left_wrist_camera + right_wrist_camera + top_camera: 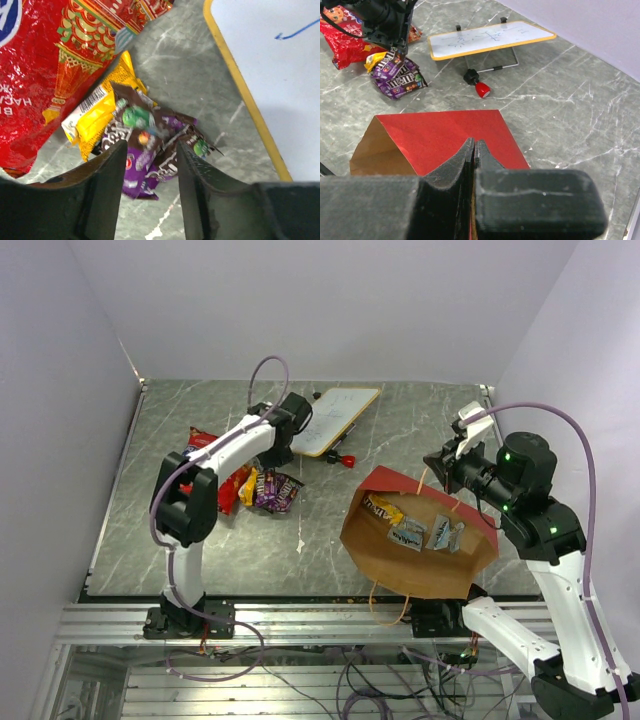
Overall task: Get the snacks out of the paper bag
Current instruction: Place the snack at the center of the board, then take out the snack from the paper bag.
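Observation:
The paper bag (420,575) lies on its side at the right with its red flap (445,135) up and its brown inside showing. A yellow packet (383,507) and light blue packets (408,533) lie inside it. My right gripper (475,142) is shut above the bag's top edge. On the left of the table lie a red chip bag (35,75), a yellow packet (97,117) and brown and purple packets (150,145). My left gripper (150,147) hovers just over these packets, open, with nothing between its fingers.
A white board with a yellow rim (335,418) stands propped at the back middle. A red-and-black marker (342,458) lies in front of it. Purple walls close in the table on the left, back and right.

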You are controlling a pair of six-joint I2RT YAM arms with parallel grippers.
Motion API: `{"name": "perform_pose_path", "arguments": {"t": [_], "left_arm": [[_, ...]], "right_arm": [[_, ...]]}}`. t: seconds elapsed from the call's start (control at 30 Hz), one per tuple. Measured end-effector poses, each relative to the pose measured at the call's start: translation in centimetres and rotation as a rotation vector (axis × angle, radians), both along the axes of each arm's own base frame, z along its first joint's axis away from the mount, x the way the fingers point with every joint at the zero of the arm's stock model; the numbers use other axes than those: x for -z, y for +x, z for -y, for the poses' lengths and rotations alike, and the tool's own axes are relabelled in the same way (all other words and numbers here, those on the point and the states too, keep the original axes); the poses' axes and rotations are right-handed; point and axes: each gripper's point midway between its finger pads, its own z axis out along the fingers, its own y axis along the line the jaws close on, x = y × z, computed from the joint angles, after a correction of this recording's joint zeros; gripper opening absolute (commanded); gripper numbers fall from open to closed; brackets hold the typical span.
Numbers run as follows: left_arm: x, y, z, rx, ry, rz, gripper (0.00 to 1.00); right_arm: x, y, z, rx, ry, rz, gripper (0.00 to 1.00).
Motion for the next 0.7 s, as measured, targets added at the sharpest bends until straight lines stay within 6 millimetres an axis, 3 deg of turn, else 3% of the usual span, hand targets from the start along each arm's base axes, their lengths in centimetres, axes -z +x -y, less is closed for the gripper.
{"name": "perform_pose_path", "arguments": {"t": [0.07,0.13,0.2,0.33,0.43,0.7], "left_arm": [[-0.7,-0.1,0.2,0.003,-0.031,0.010,0.67],[-2.2,-0.6,0.5,0.009,-0.082,0.044,0.88],[-4.4,-1.5,0.6,0.025,-0.154,0.091,0.98],[-9.9,-4.1,1.0,0.070,-0.342,0.210,1.00],[-12.6,-6.1,1.3,0.120,-0.456,0.266,1.00],[-12.8,-12.1,1.0,0.286,-0.585,0.254,1.00]], "right_arm": [[0.0,-0.1,0.0,-0.002,0.002,0.000,0.00],[-0.1,-0.1,0.0,-0.001,0.006,0.002,0.00],[-0.2,-0.2,0.0,0.000,0.011,0.004,0.00],[-0.3,-0.5,0.0,0.005,0.028,0.003,0.00],[-0.3,-0.8,0.1,0.010,0.042,0.002,0.00],[0.8,-1.2,0.0,0.021,0.072,-0.020,0.00]]}}
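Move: The M&M's pouch I have just set down lies right at my left fingertips, its middle about 3 cm below them, with the yellow pack some 6 cm to the left, level with my hand, and the whiteboard about 12 cm right and 12 ahead. The paper bag stands roughly 32 cm to my left hand's right and 10 back. From my right hand, the pouch is about 14 cm ahead, 31 left and 28 below. I spread my left fingers from half open to fully open, leaving the M&M's pouch, and lift clear by about 13 cm. As the hand climbs I also draw it back some 12 cm, off the snack pile, and roll the wrist so the fingers swing from pointing down by some 35 degrees rightward, towards the paper bag. ##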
